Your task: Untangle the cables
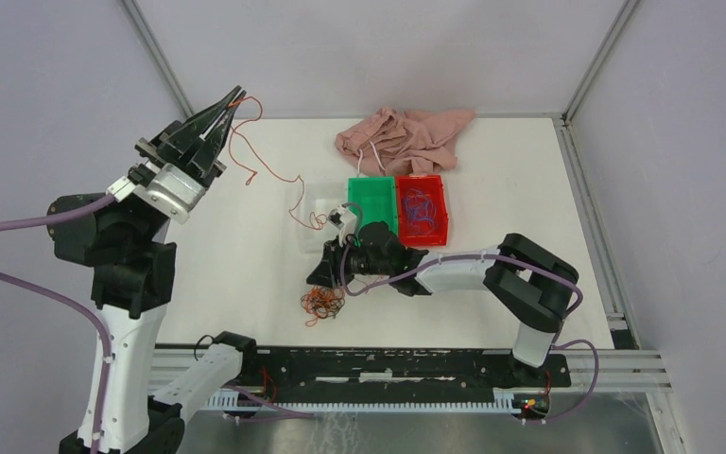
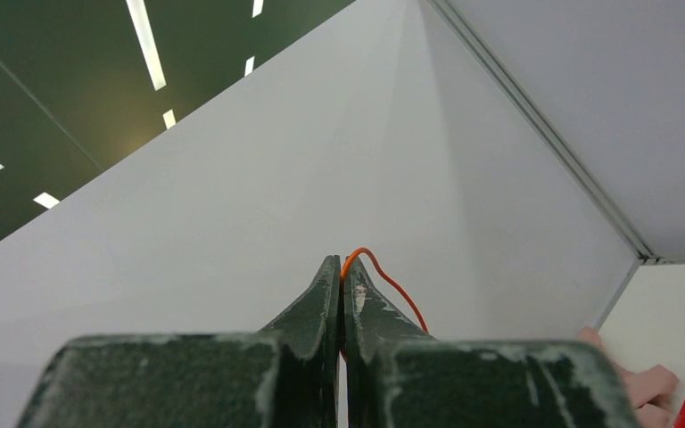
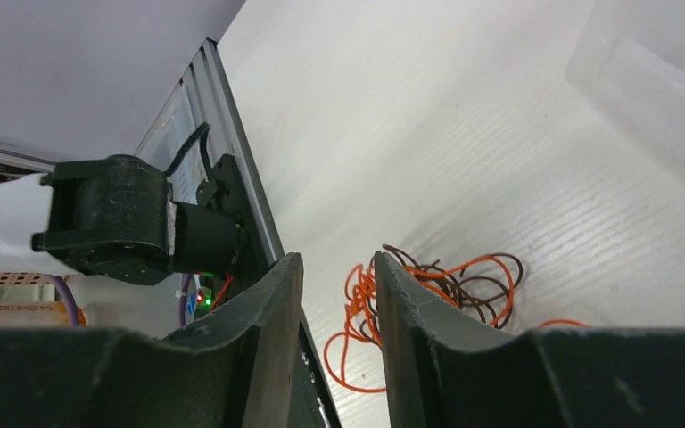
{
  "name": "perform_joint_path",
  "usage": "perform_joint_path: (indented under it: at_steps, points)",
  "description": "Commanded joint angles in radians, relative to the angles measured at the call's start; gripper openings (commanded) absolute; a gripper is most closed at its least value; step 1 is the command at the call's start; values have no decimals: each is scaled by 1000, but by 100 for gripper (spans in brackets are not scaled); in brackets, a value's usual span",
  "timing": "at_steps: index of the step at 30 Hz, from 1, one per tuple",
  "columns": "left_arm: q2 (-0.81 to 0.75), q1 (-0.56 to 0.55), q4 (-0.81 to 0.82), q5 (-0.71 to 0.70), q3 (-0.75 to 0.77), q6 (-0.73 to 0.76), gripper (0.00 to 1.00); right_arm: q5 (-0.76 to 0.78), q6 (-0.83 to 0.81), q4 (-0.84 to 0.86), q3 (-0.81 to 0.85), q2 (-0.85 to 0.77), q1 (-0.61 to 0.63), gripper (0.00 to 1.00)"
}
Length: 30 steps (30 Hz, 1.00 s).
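High at the back left, my left gripper is shut on one orange cable. This cable hangs in a loose curl down into the clear bin. A small tangle of orange and dark brown cables lies near the table's front edge. Low over the tangle's far side, my right gripper is open, with nothing between its fingers. Blue-purple cables lie in the red bin.
A clear bin, a green bin and a red bin stand side by side mid-table. A pink cloth lies bunched behind them. The left arm's base stands beside the metal front rail.
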Motion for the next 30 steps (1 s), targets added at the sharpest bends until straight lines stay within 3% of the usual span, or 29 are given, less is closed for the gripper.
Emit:
perform_joint_path:
  at_steps: [1, 13, 15, 23, 30]
  points:
    - [11, -2, 70, -18, 8, 3, 3, 30, -63, -65, 134, -83, -1, 43]
    - [3, -2, 70, -40, -111, -50, 3, -26, 16, -168, 337, -38, -156, 39]
    - [11, -1, 70, -63, -138, -54, 3, -54, 6, -259, 380, -13, -176, 37]
    - [86, -1, 126, -270, -245, -66, 3, -78, 16, -371, 376, 4, -218, 39]
    - [194, -1, 169, -402, -243, -65, 3, -114, 16, -516, 420, 48, -231, 45]
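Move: The left hand, high up, pinches the orange cable, whose dangling end is about 10 cm ahead, 6 cm right and 47 cm below. From the right hand that end lies some 11 cm ahead, 1 cm left and 5 cm higher. The tangle sits almost under the right hand, 1 cm back, 1 cm left, 9 cm down; the white tray is 18 cm ahead, 2 cm left and 10 cm down, with the green tray 12 cm right of it. Open right hand arcs up and forward some 11 cm towards the dangling end; left sinks forward, still pinching. ##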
